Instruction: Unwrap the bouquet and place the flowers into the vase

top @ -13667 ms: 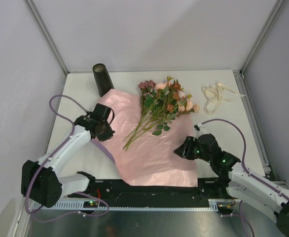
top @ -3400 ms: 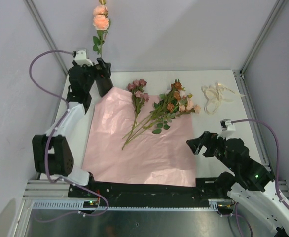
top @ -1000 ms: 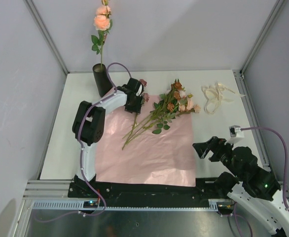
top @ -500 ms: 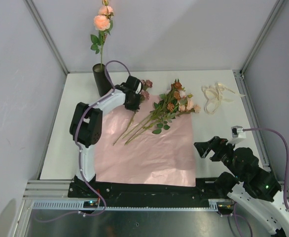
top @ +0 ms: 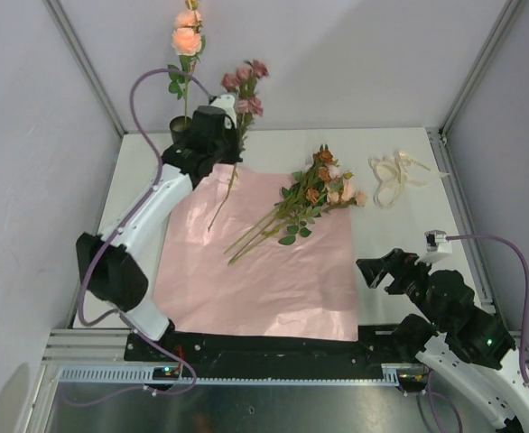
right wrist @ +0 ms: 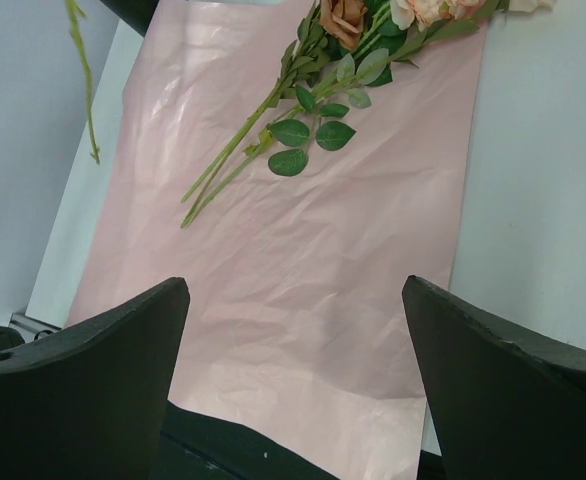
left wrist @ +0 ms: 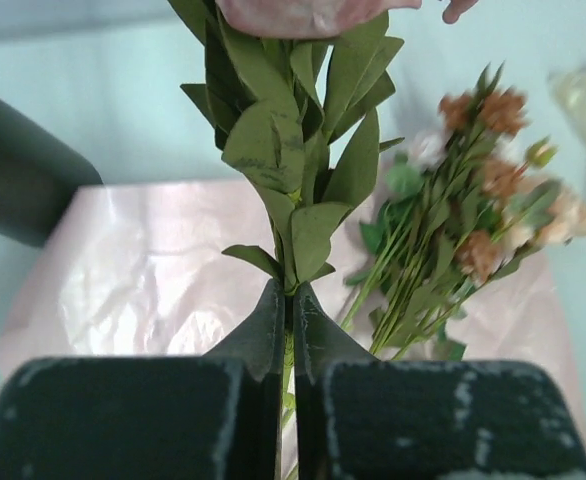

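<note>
The bouquet lies unwrapped: loose peach and rust flowers [top: 308, 193] rest on the flat pink paper [top: 264, 271]. The black vase [top: 180, 127] stands at the back left with one peach rose [top: 186, 40] upright in it. My left gripper [top: 219, 133] is raised beside the vase, shut on the green stem [left wrist: 287, 262] of a dark-pink rose spray [top: 245, 79]; the stem's lower end [top: 216, 209] dangles over the paper. In the left wrist view the vase [left wrist: 18, 170] is at the left. My right gripper [top: 382, 269] hovers open by the paper's [right wrist: 303, 260] right edge, holding nothing.
A cream ribbon [top: 394, 177] lies loose at the back right of the white table [top: 409, 225]. Grey walls and metal frame posts close in the back and sides. The black rail [top: 273, 343] runs along the near edge.
My left gripper shut on the dark-pink rose's stem and lifted it off the paper, up and left to the vase. The right arm rose, moved aside and opened its gripper.
</note>
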You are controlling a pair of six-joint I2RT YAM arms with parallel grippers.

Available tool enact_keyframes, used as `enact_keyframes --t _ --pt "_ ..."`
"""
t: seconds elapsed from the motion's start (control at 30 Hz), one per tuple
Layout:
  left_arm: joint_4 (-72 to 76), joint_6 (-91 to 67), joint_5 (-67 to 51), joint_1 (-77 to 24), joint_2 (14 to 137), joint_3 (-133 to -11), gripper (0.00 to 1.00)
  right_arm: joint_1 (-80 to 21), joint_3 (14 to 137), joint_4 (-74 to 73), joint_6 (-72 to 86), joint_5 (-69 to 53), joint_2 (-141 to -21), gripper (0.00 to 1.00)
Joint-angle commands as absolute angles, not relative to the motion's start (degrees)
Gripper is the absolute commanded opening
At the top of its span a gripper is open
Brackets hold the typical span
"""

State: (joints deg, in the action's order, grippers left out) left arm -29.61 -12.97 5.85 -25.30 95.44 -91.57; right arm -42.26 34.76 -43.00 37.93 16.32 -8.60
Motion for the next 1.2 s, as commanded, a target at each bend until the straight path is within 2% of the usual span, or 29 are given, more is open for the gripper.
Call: enact_keyframes --t 0.0,0.3,0.6,0.93,1.17 --pt "-17.47 -10.43 6.73 -23.90 86.92 -89.41 0.00 -42.49 36.04 -41.92 38.18 17.95 -8.58 0.95" --pt "18.36 -1.94 6.04 -18.53 76.72 -75.22 0.00 -42.49 36.03 -41.48 38.31 18.51 -9.77 0.95" --pt "39.09 -5.01 -1.27 -7.21 82.30 -77.21 0.00 -42.54 36.12 -40.91 39.14 18.61 -11.74 0.94" --pt "44.49 -9.69 -9.03 -1.93 92.19 -86.43 0.00 -42.53 36.64 -40.49 39.85 18.94 -13.93 0.94" --pt "46.85 -15.66 -11.00 -0.25 96.31 -86.63 0.00 -42.51 37.03 -39.37 39.22 18.56 -15.96 0.94"
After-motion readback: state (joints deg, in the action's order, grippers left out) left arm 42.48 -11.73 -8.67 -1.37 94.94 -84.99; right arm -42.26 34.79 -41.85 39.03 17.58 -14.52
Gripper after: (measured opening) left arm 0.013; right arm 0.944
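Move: The vase, with a peach sprig already in it, stands about 14 cm to the left of the left hand and 11 cm farther out, its middle some 12 cm lower. The flowers still on the paper lie about 15 cm to that hand's right, roughly level with it fore and aft and 21 cm below. From the right hand the vase is around 39 cm ahead, 42 cm to the left and 9 cm lower. Still pinching the mauve rose sprig by its stem in shut fingers, the left hand lifts it about 25 cm, mostly early on, swinging some 15 cm left in the middle of the rise and easing forward last, to come high over the vase beside the peach sprig. All the while the wrist tips up by about 65 degrees, from slanting down to pointing above level, standing the sprig up. ##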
